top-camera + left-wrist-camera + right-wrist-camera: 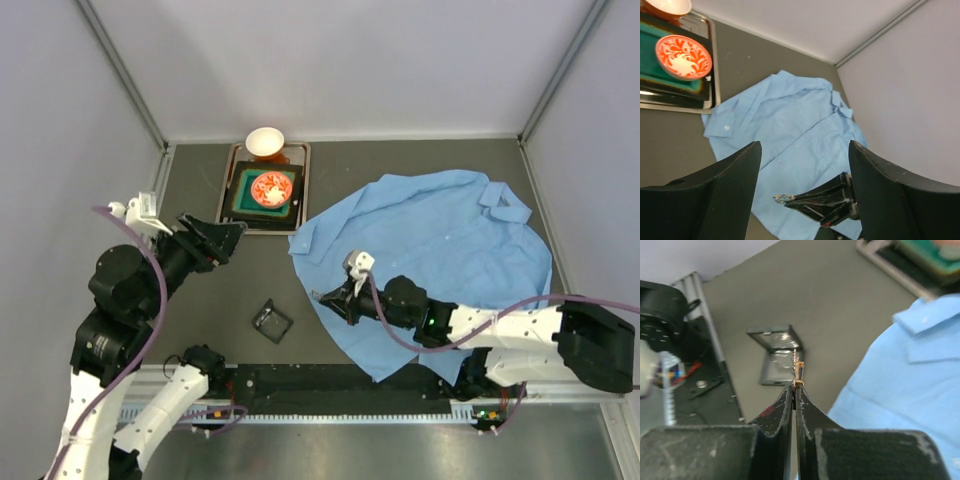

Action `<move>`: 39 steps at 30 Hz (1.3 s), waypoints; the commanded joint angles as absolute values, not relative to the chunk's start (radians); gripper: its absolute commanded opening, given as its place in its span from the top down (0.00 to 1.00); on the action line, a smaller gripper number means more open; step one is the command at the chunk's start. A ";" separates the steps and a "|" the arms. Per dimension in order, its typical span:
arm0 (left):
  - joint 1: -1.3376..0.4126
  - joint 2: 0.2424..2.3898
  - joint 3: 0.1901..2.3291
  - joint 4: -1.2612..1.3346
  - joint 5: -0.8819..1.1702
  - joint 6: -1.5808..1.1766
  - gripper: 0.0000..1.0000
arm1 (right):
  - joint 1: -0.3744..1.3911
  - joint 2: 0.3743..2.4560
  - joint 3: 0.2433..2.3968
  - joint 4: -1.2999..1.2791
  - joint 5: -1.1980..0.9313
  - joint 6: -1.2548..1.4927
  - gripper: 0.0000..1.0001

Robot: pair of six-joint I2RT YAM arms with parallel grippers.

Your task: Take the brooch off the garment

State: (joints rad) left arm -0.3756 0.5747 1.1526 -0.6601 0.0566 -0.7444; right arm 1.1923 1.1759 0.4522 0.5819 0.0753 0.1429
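Observation:
The light blue shirt (440, 250) lies spread on the right of the table; it also shows in the left wrist view (790, 130) and the right wrist view (910, 375). My right gripper (322, 297) is shut on the tiny gold-silver brooch (797, 371), held at its fingertips above the shirt's left edge. The brooch also shows in the left wrist view (782, 198) at the right gripper's tip. My left gripper (238, 232) is open and empty, raised at the left near the tray.
A small dark square box (271, 321) lies open on the table just left of the right gripper; it also shows in the right wrist view (777, 352). A metal tray (240, 222) at the back holds a green plate, a red patterned bowl (270, 188) and a white bowl (265, 142).

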 commanded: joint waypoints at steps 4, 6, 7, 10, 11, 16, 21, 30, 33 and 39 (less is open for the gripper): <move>-0.376 0.626 1.132 -0.673 0.047 -0.598 0.25 | 1.088 1.381 0.495 0.708 -0.382 0.715 1.00; -0.374 0.640 1.118 -0.654 0.066 -0.592 0.25 | 1.088 1.457 0.515 0.774 -0.416 0.790 1.00; -0.374 0.643 1.114 -0.649 0.075 -0.592 0.25 | 1.086 1.492 0.532 0.811 -0.442 0.816 1.00; -0.374 0.647 1.094 -0.623 0.083 -0.586 0.25 | 1.088 1.626 0.558 0.957 -0.462 0.900 1.00; -0.376 0.647 1.089 -0.618 0.084 -0.583 0.25 | 1.088 1.673 0.566 1.007 -0.462 0.934 1.00; -0.374 0.653 1.065 -0.604 0.092 -0.572 0.25 | 1.088 1.784 0.644 1.037 -0.460 0.976 1.00; -0.374 0.655 1.043 -0.591 0.107 -0.568 0.25 | 1.088 1.850 0.702 1.016 -0.446 0.963 1.00; -0.373 0.664 1.038 -0.578 0.124 -0.565 0.25 | 1.091 1.933 0.776 0.977 -0.430 0.947 1.00; -0.374 0.667 1.043 -0.580 0.129 -0.561 0.25 | 1.092 1.945 0.778 0.965 -0.411 0.937 1.00; -0.374 0.664 1.037 -0.578 0.135 -0.563 0.25 | 1.091 1.982 0.802 0.956 -0.417 0.933 1.00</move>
State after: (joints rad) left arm -0.3756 0.6640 1.0378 -0.6353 0.1165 -0.5743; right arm 1.0901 1.9522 0.7486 0.9291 -0.4232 0.9436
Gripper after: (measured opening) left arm 0.751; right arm 0.012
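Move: The open black box I am taking the brooch to lies about 14 cm to the left of my right hand, some 2 cm back and roughly 15 cm below; the brooch is already pinched in these fingers. The garment's middle is about 10 cm ahead and 21 cm to the right of this hand, also some 15 cm down. From my empty left hand the box is far below, nearly 40 cm, about 6 cm back and 3 cm to the right. With the brooch kept in its shut fingers, my right hand travels about 11 cm left towards the open box while sinking some 10 cm. It dips back and down first, tipping over by around 50 degrees, then slides left with a little forward and settles lower beside the box. My left hand, still open and empty, lowers about 6 cm and eases slightly forward, well clear. ##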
